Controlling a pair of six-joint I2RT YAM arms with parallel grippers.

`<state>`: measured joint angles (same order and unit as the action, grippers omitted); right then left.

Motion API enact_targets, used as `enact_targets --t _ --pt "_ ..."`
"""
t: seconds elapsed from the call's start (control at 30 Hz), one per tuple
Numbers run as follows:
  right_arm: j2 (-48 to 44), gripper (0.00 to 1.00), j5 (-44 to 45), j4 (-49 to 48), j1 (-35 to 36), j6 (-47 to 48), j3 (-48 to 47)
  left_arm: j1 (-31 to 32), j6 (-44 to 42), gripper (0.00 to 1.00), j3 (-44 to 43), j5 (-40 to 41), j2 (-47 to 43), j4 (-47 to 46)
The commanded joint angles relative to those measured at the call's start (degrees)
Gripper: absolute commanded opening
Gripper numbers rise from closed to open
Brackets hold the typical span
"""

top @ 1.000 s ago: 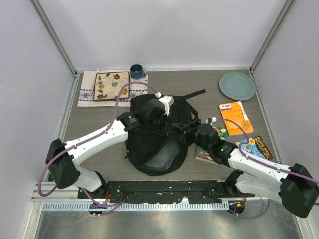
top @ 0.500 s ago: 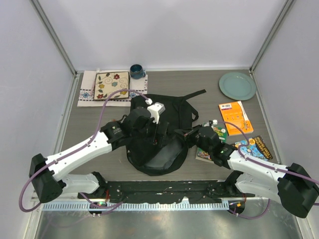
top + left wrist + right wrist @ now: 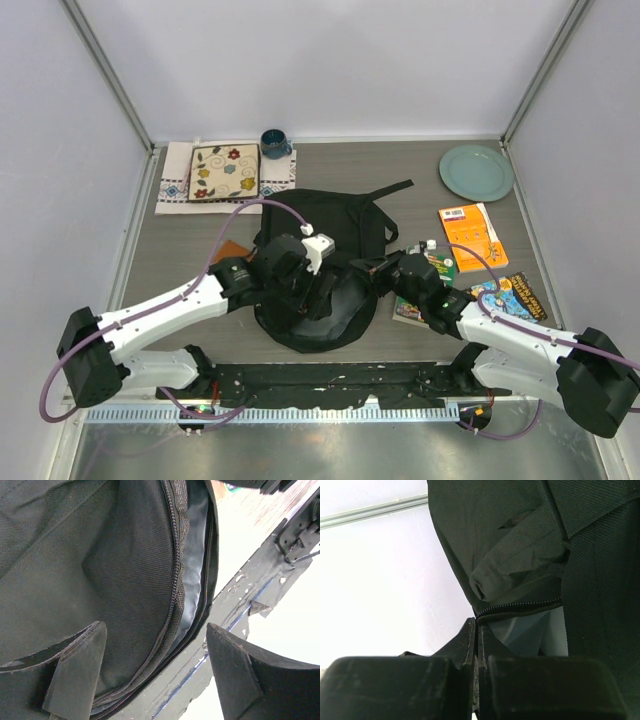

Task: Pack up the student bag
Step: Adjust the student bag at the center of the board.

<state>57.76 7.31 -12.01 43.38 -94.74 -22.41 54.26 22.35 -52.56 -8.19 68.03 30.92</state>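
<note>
The student bag (image 3: pixel 345 215) is a black backpack lying flat mid-table, its zip mouth toward the near edge. My left gripper (image 3: pixel 318 292) hovers over the bag's near half. In the left wrist view it (image 3: pixel 156 667) stands open, with only the bag's fabric and open zip (image 3: pixel 172 595) below the gap and nothing held. My right gripper (image 3: pixel 372 268) sits at the bag's right edge. The right wrist view shows it (image 3: pixel 477 626) shut, pinching the bag's zip edge (image 3: pixel 520 607), with pale lining showing inside.
Right of the bag lie an orange book (image 3: pixel 468 230), a green book (image 3: pixel 428 290) partly under the right arm and a colourful book (image 3: pixel 517 297). A green plate (image 3: pixel 476 172) is at back right. A blue mug (image 3: pixel 275 143) and floral mat (image 3: pixel 224 172) are at back left. A brown flat item (image 3: pixel 232 250) is left of the bag.
My left gripper has let go and opened, sliding toward the bag's near edge. My right gripper has closed on the bag's zip edge. The brown item left of the bag is now uncovered.
</note>
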Motion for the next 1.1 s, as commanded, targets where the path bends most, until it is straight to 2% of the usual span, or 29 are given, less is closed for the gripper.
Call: enact_targets --t 0.0,0.17,0.2,0.23,0.27,0.3,0.33,0.37,0.43,0.47,0.53,0.57,0.63,0.7,0.73,0.87,1.07 --pt "-0.19 0.00 -0.01 -3.28 -0.22 0.70 -1.05 1.20 -1.78 0.80 0.43 1.33 1.22 -0.24" --pt "-0.45 0.00 -0.02 -3.28 -0.22 0.78 -0.70 1.73 -0.99 0.65 0.96 0.72 2.98 -2.70" --pt "-0.71 0.00 0.07 -3.11 -0.31 0.87 -0.79 1.81 -0.90 0.60 0.96 0.71 3.42 -2.96" --pt "-0.98 0.00 0.25 -2.93 -0.22 1.57 -0.79 1.90 -0.64 0.49 0.88 0.71 4.38 -3.40" --pt "-1.68 0.01 0.42 -1.89 -0.22 2.10 -0.88 1.90 -0.47 0.45 0.88 0.80 4.57 -3.75" --pt "-2.20 0.03 0.51 -1.01 -0.31 2.97 -1.14 1.90 -0.38 0.40 0.61 0.89 5.09 -4.02" --pt "-2.82 0.07 0.69 0.39 -0.22 6.03 -2.18 1.90 -0.20 0.30 0.44 1.06 5.79 -4.11" --pt "-4.48 0.23 1.56 4.50 -0.31 8.23 -3.07 1.90 0.23 0.26 0.17 2.11 6.06 -4.02" --pt "-6.77 0.44 2.96 11.62 -0.22 12.81 -6.22 1.90 0.59 0.17 -0.88 3.08 7.02 -3.59" --pt "-8.26 0.56 3.93 20.79 -0.22 16.57 -7.37 1.90 1.29 0.14 -1.32 3.78 7.20 -3.32" --pt "-14.23 0.65 7.36 29.02 -0.22 19.23 -9.74 1.90 1.91 0.08 -2.81 5.81 7.73 -2.27" --pt "-16.77 0.69 8.58 36.63 -0.22 20.46 -10.19 1.90 2.61 0.06 -3.95 6.33 7.99 -2.00" --pt "-23.54 0.72 10.96 44.48 -0.22 21.08 -10.28 1.99 3.57 0.02 -5.18 7.66 8.17 -0.86" --pt "-28.37 0.73 10.01 48.03 -0.13 20.91 -9.93 1.90 4.45 0.02 -7.47 9.85 8.00 -0.42" --pt "-29.10 0.81 9.13 49.61 -0.22 20.91 -9.23 1.90 4.98 0.02 -8.17 10.38 7.82 -0.33" --pt "-26.13 0.81 5.18 50.51 -0.05 21.43 -8.00 1.82 6.39 0.01 -13.17 12.40 7.91 -0.24" --pt "-16.19 0.82 3.23 44.01 2.76 24.16 -9.83 1.81 6.83 0.00 -18.54 12.75 10.54 2.30"
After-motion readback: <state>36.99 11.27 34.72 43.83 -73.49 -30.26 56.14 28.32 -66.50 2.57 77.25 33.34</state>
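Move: The zippered edge of the student bag's open flap runs about 4 cm below the open left fingers, roughly level and 1 cm to the right; the brown wallet lies some 11 cm ahead and 19 cm to the left, lower down. The right fingers are already shut on the opening's corner; next for this hand is the opening's right-hand rim, about 7 cm back, 6 cm right and 6 cm lower. The green book lies roughly 4 cm back and 17 cm right. Lower the left gripper about 4 cm onto the flap's zippered edge, shut the fingers on it, then lift it some 7 cm while carrying it forward and to the right. As the left closes, let go of the corner with the right hand, arc up, right and back over the opening, then drop with open fingers towards the right-hand rim, turning them more downward. ##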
